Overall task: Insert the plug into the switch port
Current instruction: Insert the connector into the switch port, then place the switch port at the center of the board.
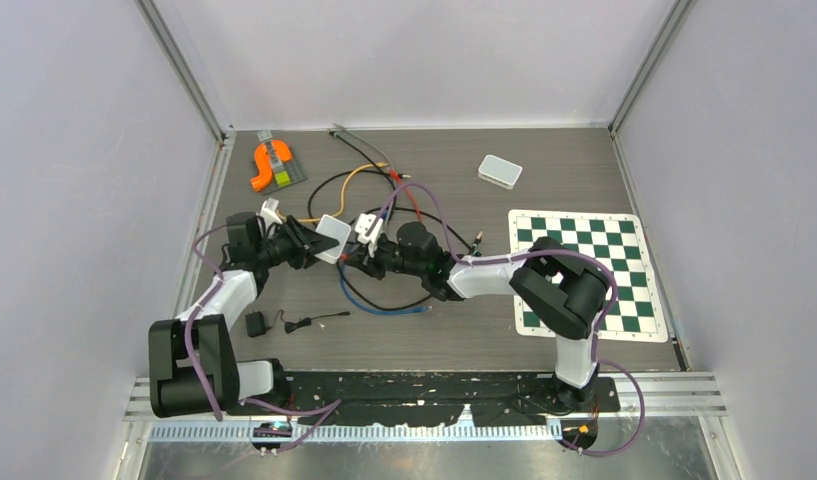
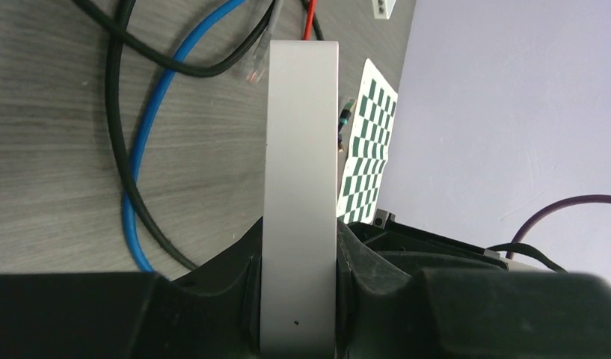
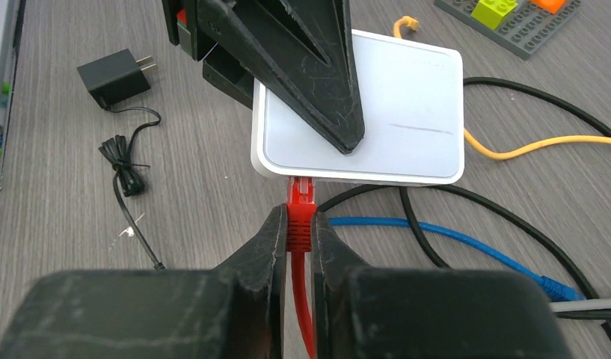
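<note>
The white switch (image 3: 407, 112) is a flat box held well above the table, seen edge-on in the left wrist view (image 2: 300, 149). My left gripper (image 2: 300, 299) is shut on it, one black finger (image 3: 317, 67) lying across its top face. My right gripper (image 3: 300, 224) is shut on the red plug (image 3: 300, 213), and its red cable runs back between the fingers. The plug's tip meets the switch's near side face; the port itself is hidden. In the top view the two grippers meet at the switch (image 1: 333, 238) left of centre.
A blue cable (image 3: 437, 233), black cables (image 3: 541, 247) and an orange cable (image 3: 541, 146) lie around and under the switch. A black power adapter (image 1: 255, 324) sits near the left arm. A chessboard mat (image 1: 584, 270), a second white box (image 1: 500, 171) and toy bricks (image 1: 274, 165) lie farther off.
</note>
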### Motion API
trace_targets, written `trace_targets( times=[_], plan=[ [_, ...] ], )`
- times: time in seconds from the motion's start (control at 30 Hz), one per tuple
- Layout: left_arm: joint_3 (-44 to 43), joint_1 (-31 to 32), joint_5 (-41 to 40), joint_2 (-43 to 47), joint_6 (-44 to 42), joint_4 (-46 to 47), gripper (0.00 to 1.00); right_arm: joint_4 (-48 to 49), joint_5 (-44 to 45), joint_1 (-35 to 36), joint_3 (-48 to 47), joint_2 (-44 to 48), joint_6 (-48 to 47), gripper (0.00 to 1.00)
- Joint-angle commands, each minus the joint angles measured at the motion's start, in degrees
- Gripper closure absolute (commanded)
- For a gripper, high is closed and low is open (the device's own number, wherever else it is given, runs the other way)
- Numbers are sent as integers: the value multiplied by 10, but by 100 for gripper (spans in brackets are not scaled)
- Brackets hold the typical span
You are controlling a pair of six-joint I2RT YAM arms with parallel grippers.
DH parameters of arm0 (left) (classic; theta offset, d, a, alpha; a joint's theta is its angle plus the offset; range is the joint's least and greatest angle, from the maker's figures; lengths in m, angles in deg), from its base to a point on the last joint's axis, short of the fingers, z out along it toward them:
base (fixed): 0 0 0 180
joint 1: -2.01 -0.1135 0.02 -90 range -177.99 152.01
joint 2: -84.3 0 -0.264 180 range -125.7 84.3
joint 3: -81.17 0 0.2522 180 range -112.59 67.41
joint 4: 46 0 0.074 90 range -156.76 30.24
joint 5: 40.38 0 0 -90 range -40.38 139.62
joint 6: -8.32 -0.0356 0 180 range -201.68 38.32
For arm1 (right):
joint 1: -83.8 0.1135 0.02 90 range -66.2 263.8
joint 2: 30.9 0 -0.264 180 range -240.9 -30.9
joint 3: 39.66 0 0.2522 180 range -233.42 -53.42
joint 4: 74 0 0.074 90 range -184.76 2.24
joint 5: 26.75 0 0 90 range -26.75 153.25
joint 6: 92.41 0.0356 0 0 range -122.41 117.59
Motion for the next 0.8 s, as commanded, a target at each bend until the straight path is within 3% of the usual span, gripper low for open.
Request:
trace_targets(
  times=[0.0, 0.07, 0.17, 0.23, 0.33, 0.43, 0.57, 0.77],
  plan=[
    [23, 55, 93, 12, 80, 68, 100, 120, -18, 15, -65, 7, 11, 95],
    [21, 55, 90, 15, 70, 55, 96, 115, -25, 12, -54, 10, 4, 95],
    [0, 55, 68, 33, 36, 4, 61, 99, -31, 8, -26, 25, -16, 95],
    [-26, 55, 43, 49, 2, -57, 45, 95, -33, 3, -7, 33, -23, 95],
    [-77, 55, -27, 73, -66, -199, 38, 76, -36, -1, -1, 38, -34, 95],
    [-127, 55, -184, 98, -125, -321, 31, 20, -23, -2, -24, 28, -41, 95],
    [-160, 43, -276, 121, -142, -382, 24, 9, -20, -1, -41, 8, -37, 95],
    [-193, 22, -372, 132, -153, -456, 2, -11, -17, 2, -77, -27, -22, 95]
  ],
)
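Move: The left hand still grips the switch, whose middle sits about 1 cm ahead and 2 cm right of it at its height; the port with the red plug is some 3 cm back and 4 cm right. The right hand, pinching that plug, has the switch's middle roughly 4 cm ahead and 4 cm left, the port 1 cm ahead and 2 cm left, both level with it. Left fingers release the switch, drift right, then withdraw about 7 cm left and up; right holds the plug. ##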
